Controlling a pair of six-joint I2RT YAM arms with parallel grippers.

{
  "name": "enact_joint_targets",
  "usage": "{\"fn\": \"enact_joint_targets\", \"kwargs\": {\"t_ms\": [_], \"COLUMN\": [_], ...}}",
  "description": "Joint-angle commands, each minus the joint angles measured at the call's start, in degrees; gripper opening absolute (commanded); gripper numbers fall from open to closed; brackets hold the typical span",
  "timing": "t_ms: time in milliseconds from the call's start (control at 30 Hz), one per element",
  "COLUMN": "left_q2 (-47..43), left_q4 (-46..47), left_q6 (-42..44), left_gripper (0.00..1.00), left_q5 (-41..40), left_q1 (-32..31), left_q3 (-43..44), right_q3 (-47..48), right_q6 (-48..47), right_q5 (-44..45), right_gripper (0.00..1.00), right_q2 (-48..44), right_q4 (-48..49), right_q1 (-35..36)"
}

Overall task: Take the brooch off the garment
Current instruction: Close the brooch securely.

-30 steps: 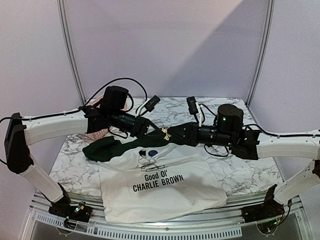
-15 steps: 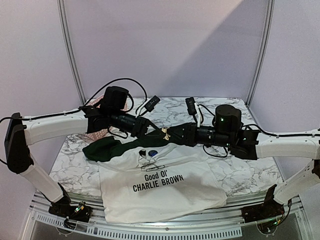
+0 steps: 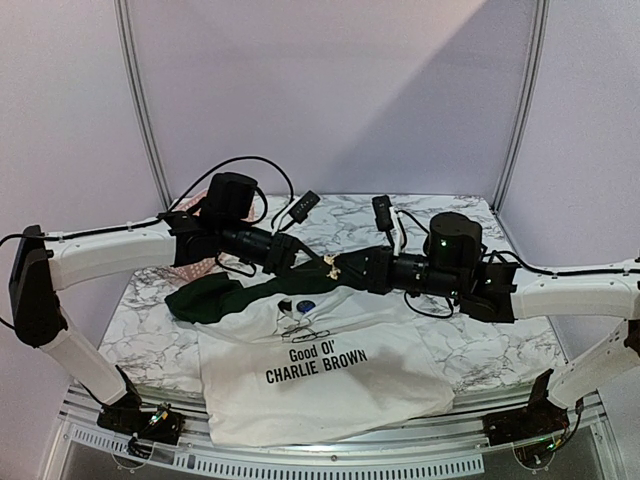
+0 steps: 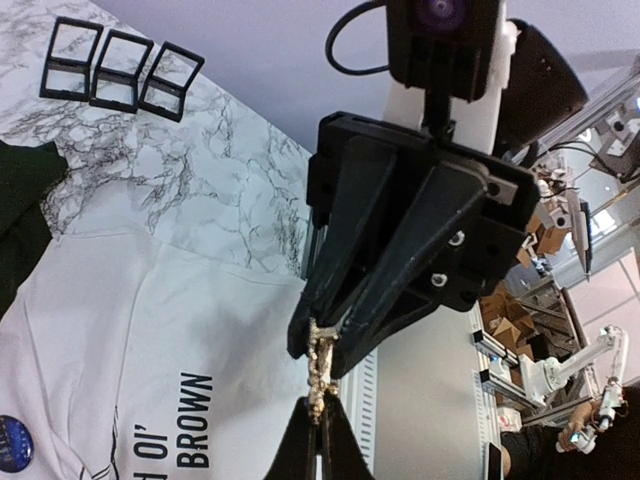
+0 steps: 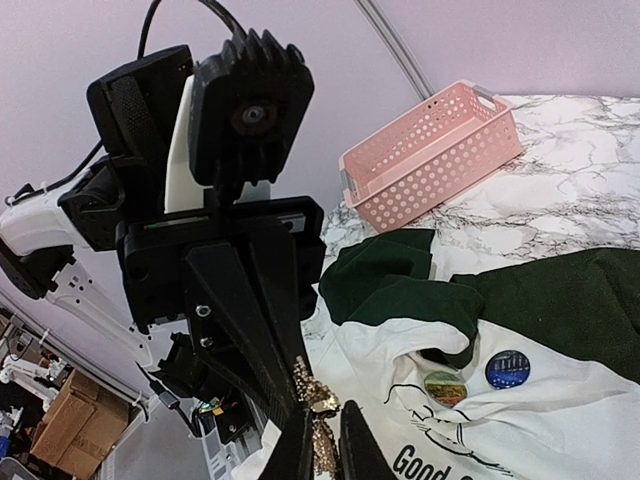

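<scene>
A gold brooch (image 3: 330,265) hangs in the air between my two grippers, above the garment and apart from it. The garment (image 3: 320,390), a white T-shirt with dark green sleeves and black print, lies spread on the table. My left gripper (image 4: 317,400) is shut on the lower end of the brooch (image 4: 319,364). From the opposite side my right gripper (image 5: 328,408) is shut on the brooch (image 5: 313,393), its fingers (image 4: 360,300) clamped round the other end. Both grippers meet tip to tip over the shirt's collar and green sleeve.
A pink perforated basket (image 5: 430,155) stands at the back left of the marble table (image 3: 480,340). Three black wire frames (image 4: 115,70) stand at the back. Two round badges, blue (image 5: 507,369) and greenish (image 5: 445,387), sit near the shirt's collar.
My right gripper's jaws have narrowed onto the brooch and the right arm has shifted slightly left. The left arm and the garment have stayed put.
</scene>
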Motion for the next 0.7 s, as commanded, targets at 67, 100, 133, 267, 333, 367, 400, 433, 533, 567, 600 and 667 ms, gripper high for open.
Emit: {"fn": "enact_joint_targets", "kwargs": {"t_ms": [67, 100, 133, 267, 333, 367, 400, 433, 533, 567, 600, 667], "left_q2": [-0.61, -0.39, -0.28, 0.32, 0.55, 0.57, 0.57, 0.47, 0.35, 0.32, 0.24, -0.27], "left_q4": [2.26, 1.96, 1.69, 0.51, 0.24, 0.25, 0.19, 0.06, -0.27, -0.27, -0.14, 0.57], "left_q6": [-0.27, -0.25, -0.24, -0.02, 0.11, 0.05, 0.06, 0.22, 0.38, 0.39, 0.38, 0.52], "left_gripper": [0.00, 0.00, 0.00, 0.00, 0.00, 0.00, 0.00, 0.00, 0.00, 0.00, 0.00, 0.00], "left_q5": [3.28, 2.92, 2.68, 1.69, 1.84, 1.90, 1.78, 1.57, 1.07, 1.24, 1.42, 1.91], "left_q1": [0.43, 0.58, 0.70, 1.07, 1.07, 1.08, 1.08, 1.09, 1.20, 1.31, 1.41, 1.58], "left_q3": [0.68, 0.73, 0.84, 1.28, 1.39, 1.39, 1.39, 1.39, 1.48, 1.48, 1.55, 1.36], "right_q3": [-3.95, -4.14, -4.27, -4.39, -4.41, -4.44, -4.74, -4.96, -6.46, -6.94, -7.43, -8.46], "right_q6": [2.35, 2.48, 2.49, 2.48, 2.06, 1.97, 1.76, 1.65, 0.14, -1.24, -2.15, -5.45], "right_q5": [9.47, 9.54, 9.49, 9.55, 8.94, 8.12, 7.36, 6.41, 3.53, 2.75, 2.12, 1.27], "right_gripper": [0.11, 0.11, 0.12, 0.14, 0.16, 0.17, 0.18, 0.20, 0.28, 0.32, 0.36, 0.44], "right_q2": [-1.60, -1.94, -2.48, -3.02, -2.98, -2.94, -2.94, -3.00, -4.18, -4.70, -5.69, -7.12], "right_q4": [-4.36, -4.32, -4.19, -3.70, -3.09, -2.55, -1.54, -0.81, 2.26, 2.65, 2.64, 1.96], "right_q1": [-1.40, -1.35, -1.35, -1.35, -1.40, -1.36, -1.37, -1.38, -1.39, -1.40, -1.40, -1.35]}}
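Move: The brooch is in the left fingertips, its middle about 2 cm to the right of the left hand point, at the same height and neither ahead nor back. The right fingertips are closed in on its near end, so from the right hand it lies about 1 cm to the left, otherwise level. About 20 cm below, the shirt's blue badge lies some 6 cm left and 5 cm ahead; the green badge is about 10 cm left and 5 cm ahead. To its right and downward, the right hand backs off the brooch, about 3 cm sideways and 2.5 cm down, edging about 1.5 cm forward before easing partly back, with a small clockwise turn. Its fingers part to over a third open and come free of the brooch's near end, while the left hand keeps its pinch almost in place. ##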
